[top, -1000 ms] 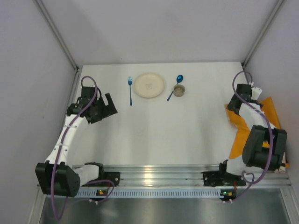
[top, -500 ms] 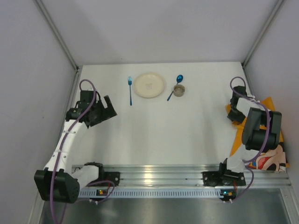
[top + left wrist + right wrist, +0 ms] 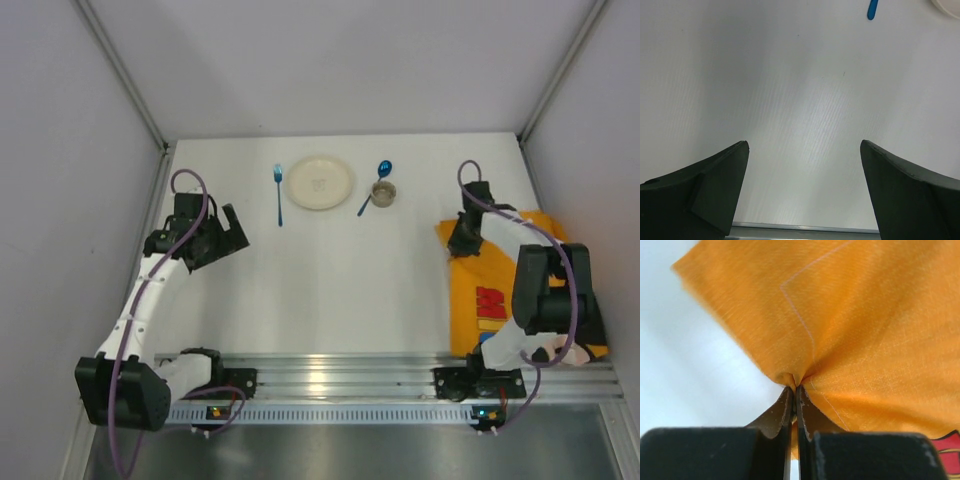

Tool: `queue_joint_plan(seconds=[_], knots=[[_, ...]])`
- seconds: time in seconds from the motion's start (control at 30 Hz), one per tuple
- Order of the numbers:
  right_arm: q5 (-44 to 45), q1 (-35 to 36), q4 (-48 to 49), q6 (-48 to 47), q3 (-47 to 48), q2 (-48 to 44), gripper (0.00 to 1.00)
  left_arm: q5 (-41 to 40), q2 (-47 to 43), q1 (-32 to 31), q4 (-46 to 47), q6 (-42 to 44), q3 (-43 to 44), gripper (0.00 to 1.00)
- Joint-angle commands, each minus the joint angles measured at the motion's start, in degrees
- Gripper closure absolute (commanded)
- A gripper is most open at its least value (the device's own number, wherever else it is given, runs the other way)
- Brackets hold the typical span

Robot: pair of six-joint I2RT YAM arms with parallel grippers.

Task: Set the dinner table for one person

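The white dinner table (image 3: pixel 340 280) fills the top view. At its right side lies an orange cloth placemat (image 3: pixel 490 290) with a red print. My right gripper (image 3: pixel 462 243) is shut on a pinched fold of that placemat (image 3: pixel 850 330) near its far left corner, and the cloth bunches at the fingertips (image 3: pixel 795 390). At the back stand a cream plate (image 3: pixel 320 182), a blue fork (image 3: pixel 279 192) to its left, a blue spoon (image 3: pixel 377 184) and a small cup (image 3: pixel 384 193) to its right. My left gripper (image 3: pixel 225 232) hangs open over bare table (image 3: pixel 805 145) at the left.
Grey walls close in the table on the left, back and right. A metal rail (image 3: pixel 340 375) with both arm bases runs along the near edge. The fork's handle tip (image 3: pixel 873 10) shows at the top of the left wrist view.
My right gripper has shut on the placemat and dragged it leftward onto the table, spreading it out. The left arm has hardly moved.
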Motion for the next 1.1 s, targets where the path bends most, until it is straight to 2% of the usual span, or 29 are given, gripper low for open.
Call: queue_joint_plan(seconds=[0.0,0.23,0.37,0.63,0.67,0.7,0.73,0.77,0.87,1.0,1.07], knots=[[-15.63,13.21,-1.23,7.78,1.27,-6.67,1.0,-3.87,-0.4,-0.13,0.93,1.64,0.81,0.02],[-23.29,36.23,-2.37,23.06,11.46,-4.92,1.0,-5.37,-2.5,-0.13,-0.83,2.43,1.52,0.02],[-27.15,43.38,-0.71,28.35,19.37,2.0,1.0,-5.9,-4.44,-0.13,-1.89,2.43,1.17,0.02],[-34.1,50.76,10.09,42.74,39.31,20.27,1.0,-6.69,-8.3,-0.13,-3.82,2.43,0.37,0.01],[-36.1,51.21,11.67,43.9,41.34,21.7,0.92,-6.69,-8.57,-0.13,-4.0,2.43,0.64,0.01],[-37.08,51.47,15.43,44.87,45.01,23.19,0.71,-7.04,-8.57,-0.13,-4.78,2.43,0.99,0.01],[-37.96,52.0,16.51,47.23,46.61,24.43,0.45,-7.22,-8.57,-0.13,-5.14,2.43,1.69,0.02],[-39.19,52.09,17.65,48.38,47.76,26.09,0.01,-7.39,-8.57,-0.13,-5.58,2.43,2.13,0.02],[-40.43,52.18,23.19,50.68,47.16,25.07,0.0,-8.1,-9.18,-0.13,-7.08,2.43,3.45,0.01],[-41.05,50.69,25.49,46.49,37.18,18.48,0.0,-6.87,-9.98,-0.13,-7.43,1.64,3.81,0.01],[-40.09,48.06,24.53,43.75,31.72,12.16,0.0,-4.06,-9.63,-0.13,-6.99,0.59,3.28,0.01]])
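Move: The right hand, low over the table, already pinches the left edge of the orange cloth; the clear spot this edge is taken to lies about 50 cm to its left, level with it front to back and some 2 cm lower. The plate stands roughly 36 cm left and 24 ahead, the fork about 49 left and 20 ahead, the cup 17 left and 21 ahead. From the left hand, that spot is about 6 cm right, 2 ahead and 15 below. Keeping its pinch on the cloth's edge, the right hand sweeps fast to the left across the table in front of the cup and plate, about 50 cm, climbing some 12 cm on the way, rolling left side up by around 60 degrees and swinging counter-clockwise. Near the end of the sweep its fingers open wide and let go of the cloth, then it rises a few centimetres more, while the empty left hand eases slightly back, left and up, still open. ##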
